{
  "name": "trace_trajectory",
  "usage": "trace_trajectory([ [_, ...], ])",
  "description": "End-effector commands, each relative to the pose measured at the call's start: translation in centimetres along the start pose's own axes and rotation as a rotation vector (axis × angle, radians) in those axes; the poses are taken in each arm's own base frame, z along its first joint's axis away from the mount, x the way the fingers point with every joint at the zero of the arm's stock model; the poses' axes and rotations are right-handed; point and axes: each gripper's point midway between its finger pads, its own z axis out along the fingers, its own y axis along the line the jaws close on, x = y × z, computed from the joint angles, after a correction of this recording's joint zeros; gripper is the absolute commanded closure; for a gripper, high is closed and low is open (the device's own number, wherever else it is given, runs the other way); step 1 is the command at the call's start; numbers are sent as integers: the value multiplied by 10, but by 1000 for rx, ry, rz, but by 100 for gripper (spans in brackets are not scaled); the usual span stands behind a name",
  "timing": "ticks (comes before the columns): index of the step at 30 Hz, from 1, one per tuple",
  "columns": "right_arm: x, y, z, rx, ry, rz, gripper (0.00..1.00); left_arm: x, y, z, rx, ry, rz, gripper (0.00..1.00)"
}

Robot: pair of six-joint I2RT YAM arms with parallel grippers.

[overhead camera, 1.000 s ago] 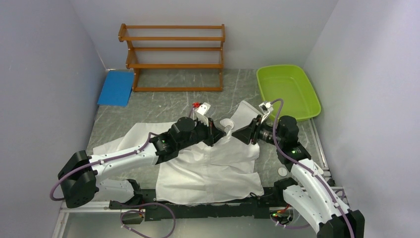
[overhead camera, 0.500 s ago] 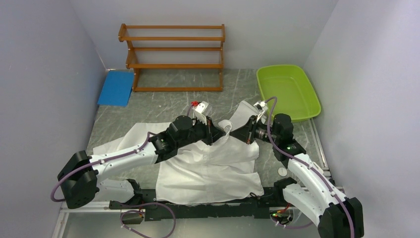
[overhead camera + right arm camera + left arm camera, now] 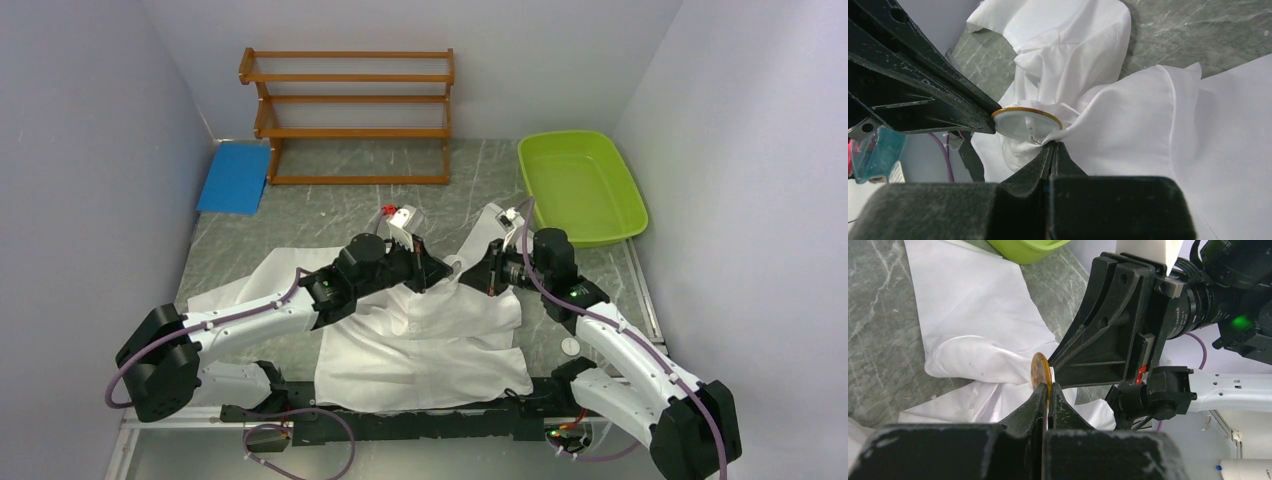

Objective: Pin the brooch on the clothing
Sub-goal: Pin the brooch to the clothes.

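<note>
The clothing [image 3: 420, 340], a white crumply shirt, lies spread on the table in front of both arms. A fold of it [image 3: 1128, 115] is pulled up at the collar end. My left gripper [image 3: 1048, 387] is shut on the edge of the brooch [image 3: 1040, 372], a round disc with a gold rim, held on edge above the shirt. Its pale back [image 3: 1025, 120] faces the right wrist camera. My right gripper [image 3: 1053, 145] is shut on a pinch of shirt fabric right under the brooch. In the top view the two grippers [image 3: 440, 270] [image 3: 478, 272] meet tip to tip.
A green tub [image 3: 580, 185] stands at the back right. At the back wall there is a wooden rack [image 3: 350, 115], with a blue pad [image 3: 235, 177] to its left. A small white round object [image 3: 570, 346] lies by the right arm's base.
The right gripper has moved left to the brooch and closed on the shirt fabric. The left gripper still holds the brooch and has barely moved.
</note>
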Motion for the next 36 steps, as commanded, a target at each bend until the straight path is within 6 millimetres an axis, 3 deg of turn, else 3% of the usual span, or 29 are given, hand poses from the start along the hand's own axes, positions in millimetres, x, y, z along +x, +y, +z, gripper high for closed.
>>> trace_trajectory([
  [1, -18, 12, 2, -2, -26, -46, 100, -31, -33, -2, 127, -95, 2, 97],
  [13, -53, 34, -9, -18, -148, -84, 100, -2, -7, 7, 52, -10, 30, 97],
  [23, -41, 28, -10, -4, -106, -104, 99, -12, -6, -1, 46, -90, 11, 97],
  [25, -42, 29, -15, 1, -132, -116, 70, -14, -3, -3, 34, -103, 11, 97],
  [28, -50, 34, -25, 11, -191, -140, 41, -14, 0, -6, 27, -112, 11, 97],
  [31, -61, 44, -35, -3, -252, -171, 27, -13, 0, -7, 33, -115, 11, 97],
  [36, -73, 44, -37, -5, -284, -177, 27, -14, -3, -9, 64, -135, 18, 97],
])
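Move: The brooch, held by its rim in the left fingers, has its middle about 2 cm to that hand's right and 1 cm ahead. From the right hand, whose shut fingers pinch the white cloth beside the pin, it lies some 2 cm to the left, 1 cm ahead and 3 cm above. The free sleeve end lies about 11 cm ahead of the right hand and 6 cm to its right; the green basin is some 21 cm ahead and 24 cm to the right, both well below. The cloth at the brooch's pin side, still pinched by the right fingers, is raised about 2 cm; those fingers then open to roughly three quarters, let go of it and draw away upward another 4 to 5 cm, easing slightly right, the wrist tilting some 15 degrees. The left hand keeps its grip on the brooch, sinking only about 1 cm. ##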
